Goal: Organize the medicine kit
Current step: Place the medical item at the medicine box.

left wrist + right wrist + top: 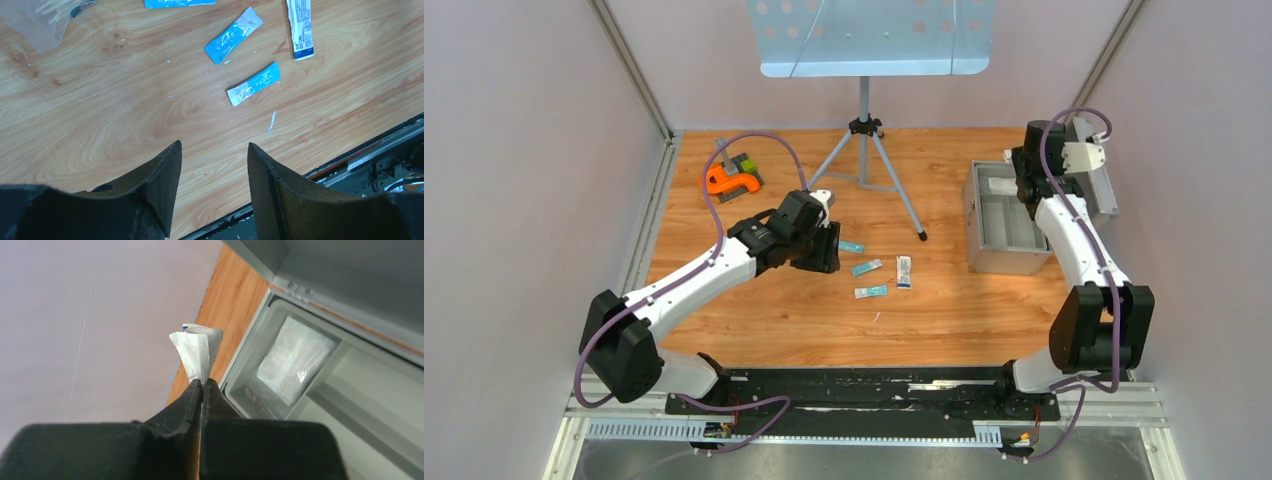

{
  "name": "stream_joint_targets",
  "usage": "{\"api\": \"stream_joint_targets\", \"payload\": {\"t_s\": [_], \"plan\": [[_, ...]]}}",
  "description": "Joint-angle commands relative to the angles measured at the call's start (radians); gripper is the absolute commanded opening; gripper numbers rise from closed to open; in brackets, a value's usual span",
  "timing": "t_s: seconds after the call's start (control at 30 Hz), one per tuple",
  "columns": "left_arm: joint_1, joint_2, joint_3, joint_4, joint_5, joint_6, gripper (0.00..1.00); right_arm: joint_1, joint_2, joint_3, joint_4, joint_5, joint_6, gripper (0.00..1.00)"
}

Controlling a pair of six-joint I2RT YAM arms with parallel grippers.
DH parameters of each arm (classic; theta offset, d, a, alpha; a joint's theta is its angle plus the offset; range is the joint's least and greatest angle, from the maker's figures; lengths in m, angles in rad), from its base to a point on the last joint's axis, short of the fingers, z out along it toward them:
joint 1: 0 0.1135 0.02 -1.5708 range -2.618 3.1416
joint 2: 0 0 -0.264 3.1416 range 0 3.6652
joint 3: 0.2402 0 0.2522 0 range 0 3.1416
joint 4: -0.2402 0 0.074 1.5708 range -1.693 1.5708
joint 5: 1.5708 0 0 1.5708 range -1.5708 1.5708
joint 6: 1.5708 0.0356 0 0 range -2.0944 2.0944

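Note:
The medicine kit stands open at the right of the wooden table, its lid tipped back. A clear plastic bag lies in one of its inner compartments. My right gripper hangs over the kit's far end, shut on a small white packet that sticks out past the fingertips. Several small packets lie mid-table: blue ones and a white-and-blue one. My left gripper hovers open just left of them with nothing between its fingers.
A tripod stand with a perforated plate stands at the back centre. An orange tool lies at the back left. A clear bag lies near the left gripper. Walls close both sides; a black rail runs along the near edge.

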Motion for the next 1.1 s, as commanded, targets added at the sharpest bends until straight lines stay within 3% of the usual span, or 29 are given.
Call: {"api": "stream_joint_targets", "payload": {"t_s": [0.0,0.27,0.83,0.9,1.07], "plan": [[0.002,-0.017,0.012,0.037,0.005,0.004,0.59,0.063,-0.059,-0.060,0.001,0.076,0.149,0.00],[0.003,-0.040,-0.003,0.028,-0.001,0.002,0.59,0.127,-0.001,-0.081,-0.030,0.205,0.320,0.00],[0.003,-0.062,-0.009,0.008,-0.015,0.005,0.59,0.081,0.126,-0.015,-0.038,0.228,0.340,0.01],[0.003,-0.063,-0.009,0.005,-0.015,0.007,0.59,0.073,0.136,-0.006,-0.038,0.221,0.334,0.09],[0.002,-0.058,-0.004,0.002,-0.015,0.009,0.59,0.064,0.175,0.033,-0.038,0.189,0.292,0.51]]}}
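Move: The right hand holds a white packet. The front compartment of the medicine box, the one nearest the far wall, lies about 13 cm below it, some 3 cm back and 2 cm to the left. The white bag already in that compartment sits about 4 cm back and directly in line, 14 cm down. The open lid stands roughly 9 cm to the right, 6 cm back and 10 cm lower. From the left hand, the compartment is about 34 cm right, 14 cm ahead and 3 cm lower. Still pinching the white packet, the right hand swings about 4 cm left with a slight draw back, then sinks towards the front compartment while easing back right, ending about 7 cm lower. The wrist turns some 15 degrees clockwise on the way, and only at the end do the fingers part and let go of the packet above the tray. ##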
